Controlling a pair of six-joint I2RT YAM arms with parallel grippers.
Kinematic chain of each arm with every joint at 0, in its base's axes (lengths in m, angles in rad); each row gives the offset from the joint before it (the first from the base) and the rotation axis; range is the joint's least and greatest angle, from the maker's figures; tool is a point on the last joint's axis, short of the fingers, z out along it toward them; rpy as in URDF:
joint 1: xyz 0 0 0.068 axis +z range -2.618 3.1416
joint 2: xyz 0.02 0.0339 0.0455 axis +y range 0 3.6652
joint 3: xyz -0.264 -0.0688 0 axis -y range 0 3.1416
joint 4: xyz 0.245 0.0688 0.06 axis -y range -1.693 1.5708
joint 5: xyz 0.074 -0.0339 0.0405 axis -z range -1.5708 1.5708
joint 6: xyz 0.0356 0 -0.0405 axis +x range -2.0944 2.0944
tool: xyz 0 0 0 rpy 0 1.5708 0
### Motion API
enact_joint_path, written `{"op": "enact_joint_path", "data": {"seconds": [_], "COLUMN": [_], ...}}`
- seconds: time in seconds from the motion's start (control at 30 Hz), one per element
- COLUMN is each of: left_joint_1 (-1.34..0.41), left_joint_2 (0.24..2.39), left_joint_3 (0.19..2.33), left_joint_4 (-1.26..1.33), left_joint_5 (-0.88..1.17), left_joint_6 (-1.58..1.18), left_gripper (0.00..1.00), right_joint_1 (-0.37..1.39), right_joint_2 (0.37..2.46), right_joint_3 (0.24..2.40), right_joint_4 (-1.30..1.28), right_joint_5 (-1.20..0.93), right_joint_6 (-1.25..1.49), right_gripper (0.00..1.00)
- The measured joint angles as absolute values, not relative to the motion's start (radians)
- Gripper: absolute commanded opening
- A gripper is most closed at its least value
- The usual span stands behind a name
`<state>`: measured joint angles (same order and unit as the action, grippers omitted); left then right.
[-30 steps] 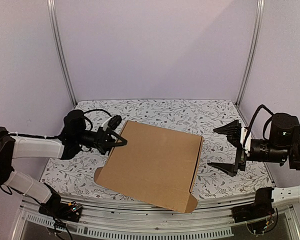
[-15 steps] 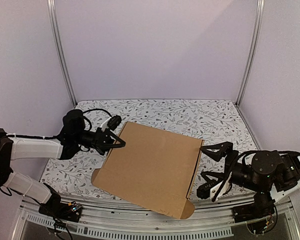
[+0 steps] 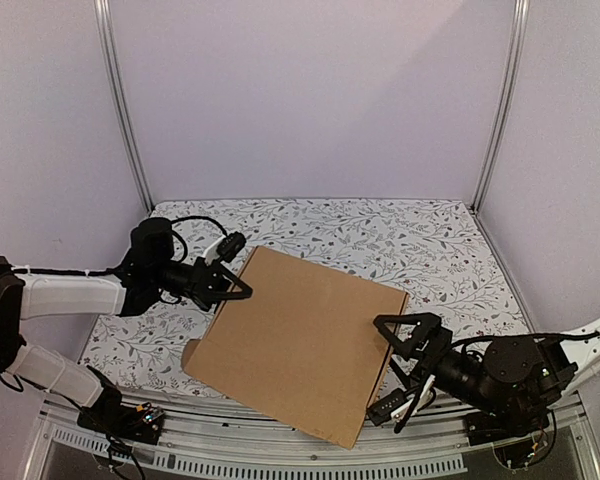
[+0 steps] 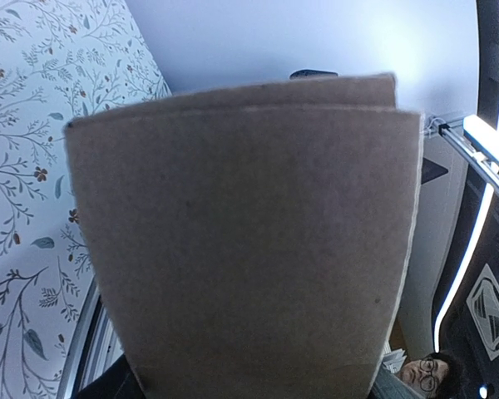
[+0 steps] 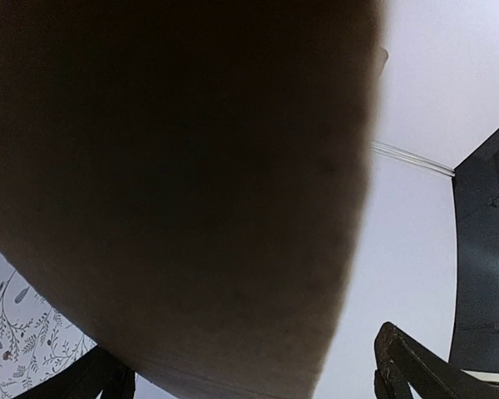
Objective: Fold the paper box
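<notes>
The paper box [image 3: 305, 340] is a flat brown cardboard slab, tilted, its near corner hanging over the table's front edge. My left gripper [image 3: 237, 272] is shut on the box's left edge. In the left wrist view the cardboard [image 4: 241, 249] fills the middle of the frame, with the fingers just showing at the bottom on both sides. My right gripper [image 3: 375, 370] is well above the table at the near right and open, one finger on each side of the box's right edge. Seen from the right wrist, the dark underside of the box [image 5: 175, 166] looms over the open right gripper [image 5: 245, 349], with both fingers [image 5: 395, 357] apart at the bottom.
A floral cloth [image 3: 430, 250] covers the table. Metal frame posts [image 3: 120, 100] stand at the back corners against pale walls. A metal rail [image 3: 280, 450] runs along the front edge, with both arm bases close by.
My right arm swung down and left from the table's right side to the box's near-right edge. The box turned slightly, its near corner shifting left. The left gripper kept its hold.
</notes>
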<state>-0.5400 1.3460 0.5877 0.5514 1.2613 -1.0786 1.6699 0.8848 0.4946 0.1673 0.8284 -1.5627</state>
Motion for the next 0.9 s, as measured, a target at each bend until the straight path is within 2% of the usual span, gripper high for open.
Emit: {"op": "enact_joint_path", "data": {"seconds": [0.17,0.43,0.57,0.67,0.8,0.9], "left_joint_1": [-0.540,-0.538,-0.537,-0.537,-0.537,-0.536], "left_joint_2": [1.337,1.334,1.333,1.333,1.333,1.333], "left_joint_3": [0.592,0.604,0.607,0.607,0.610,0.633], "left_joint_4": [0.527,0.517,0.511,0.499,0.478,0.419], "left_joint_5": [1.268,1.276,1.277,1.276,1.276,1.272], "left_joint_6": [-1.046,-1.022,-1.021,-1.021,-1.021,-1.007], "left_gripper": [0.11,0.12,0.18,0.28,0.49,0.71], "right_joint_1": [1.685,1.697,1.702,1.703,1.704,1.705], "right_joint_2": [0.899,0.916,0.920,0.923,0.925,0.924], "right_joint_3": [0.490,0.489,0.489,0.490,0.494,0.509], "right_joint_4": [0.205,0.205,0.200,0.199,0.187,0.158], "right_joint_5": [0.845,0.871,0.883,0.888,0.889,0.890], "right_joint_6": [-1.595,-1.596,-1.595,-1.591,-1.561,-1.519], "right_gripper": [0.95,0.70,0.63,0.60,0.55,0.52]}}
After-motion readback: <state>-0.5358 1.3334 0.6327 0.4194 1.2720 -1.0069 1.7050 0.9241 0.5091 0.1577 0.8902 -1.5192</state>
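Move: Straddling the box's right side wall, the open right fingers have that edge about 1 cm to their right; the box's middle lies some 16 cm left of them, roughly level forward and in height. The box's near right corner is about 18 cm back and 5 cm left of the right hand, its far right corner about 8 cm ahead and 4 cm right. From the left hand, already gripping the left wall, the box's edge at the right hand's fingers lies about 25 cm right and 9 cm back. Closing on the box's right side wall, the right fingers come together by over a third of their range and stop there, one on the broad top face and one beneath, while the hand stays put to within about half a centimetre. The left hand keeps its grip on the left wall, its wrist rocking only a few degrees. ##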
